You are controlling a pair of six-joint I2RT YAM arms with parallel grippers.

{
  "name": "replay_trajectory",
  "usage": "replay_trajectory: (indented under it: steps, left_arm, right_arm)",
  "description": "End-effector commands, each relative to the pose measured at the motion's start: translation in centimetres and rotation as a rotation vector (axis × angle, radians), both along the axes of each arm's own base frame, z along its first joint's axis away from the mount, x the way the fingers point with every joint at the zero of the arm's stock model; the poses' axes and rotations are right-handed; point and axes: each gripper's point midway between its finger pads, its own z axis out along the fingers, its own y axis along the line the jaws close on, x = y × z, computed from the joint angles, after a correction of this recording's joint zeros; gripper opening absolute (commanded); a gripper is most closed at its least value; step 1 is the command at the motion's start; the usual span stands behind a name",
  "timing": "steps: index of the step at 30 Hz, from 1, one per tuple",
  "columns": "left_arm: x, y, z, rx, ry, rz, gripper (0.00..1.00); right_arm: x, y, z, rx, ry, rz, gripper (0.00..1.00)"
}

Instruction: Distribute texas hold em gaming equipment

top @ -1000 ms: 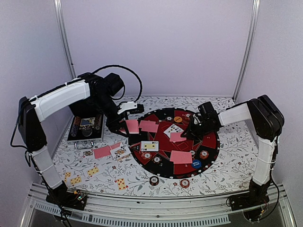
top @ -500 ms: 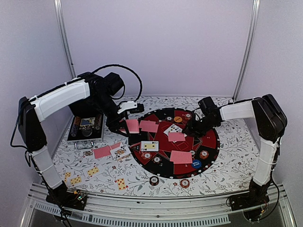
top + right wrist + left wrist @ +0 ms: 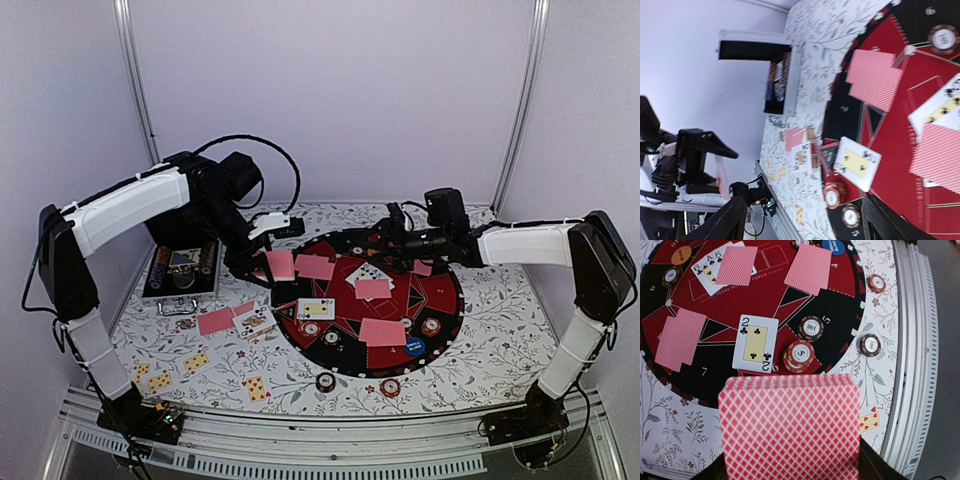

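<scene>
My left gripper (image 3: 262, 268) is shut on a deck of red-backed playing cards (image 3: 790, 425), held above the left rim of the round black-and-red mat (image 3: 445, 300). On the mat lie red-backed cards (image 3: 315, 267), a face-up two of clubs (image 3: 755, 344), poker chips (image 3: 800, 353), an orange button (image 3: 376, 252) and a blue button (image 3: 415, 347). My right gripper (image 3: 392, 230) hangs open and empty above the mat's far side; in the right wrist view its fingers (image 3: 735, 220) stand wide apart. Another red-backed card (image 3: 421, 267) lies below the right arm.
The silver case (image 3: 182, 270) stands open at the left behind the left arm. Face-up cards (image 3: 196, 361) and a red-backed card (image 3: 215, 321) are scattered on the floral cloth at the front left. Two chips (image 3: 326, 381) lie off the mat near the front rail (image 3: 330, 440).
My right gripper has opened and risen from the mat's right side toward the back, with the arm stretching out leftward. The left arm and its deck have stayed put.
</scene>
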Motion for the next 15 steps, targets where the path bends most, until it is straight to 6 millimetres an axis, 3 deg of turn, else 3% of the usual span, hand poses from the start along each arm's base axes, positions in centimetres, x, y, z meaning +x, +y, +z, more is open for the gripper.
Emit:
replay_trajectory:
  steps: [1, 3, 7, 15]
  left_arm:
    - [0.4, -0.3, 0.9, -0.032, -0.001, 0.003, 0.21]
    - [0.4, -0.4, 0.9, -0.034, -0.003, 0.003, 0.21]
    - [0.5, -0.4, 0.9, -0.032, -0.005, 0.005, 0.22]
    - [0.3, -0.6, 1.1, -0.051, 0.005, 0.003, 0.22]
  right_arm:
    - [-3.7, 6.2, 4.7, 0.202, -0.008, 0.175, 0.83]
    - [-4.6, 8.3, 5.4, 0.238, 0.005, 0.220, 0.83]
    - [-6.1, 12.0, 4.8, 0.263, 0.038, 0.301, 0.84]
    - [-8.2, 16.6, 4.1, 0.314, 0.108, 0.400, 0.84]
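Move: The deck that the left hand grips lies about 19 cm to the right hand's left and some 8 cm back, a couple of centimetres higher. A face-down card lies almost straight below the right hand, about 15 cm down. At that same table level, two overlapping face-down cards are about 14 cm left and 6 cm farther out, the two of clubs 14 cm left and 6 cm back. For the left hand the deck sits right between its fingers. Sweeping to its left and back, the right hand leaves the centre of the mat for the deck, some 15 cm across and half that back, rising slightly before easing down a touch as it slows. Its wide-open fingers swing roughly 20 degrees counter-clockwise and lift towards level, coming close over the deck's face, where a touch can't be made out. The left hand keeps the deck gripped and still. ##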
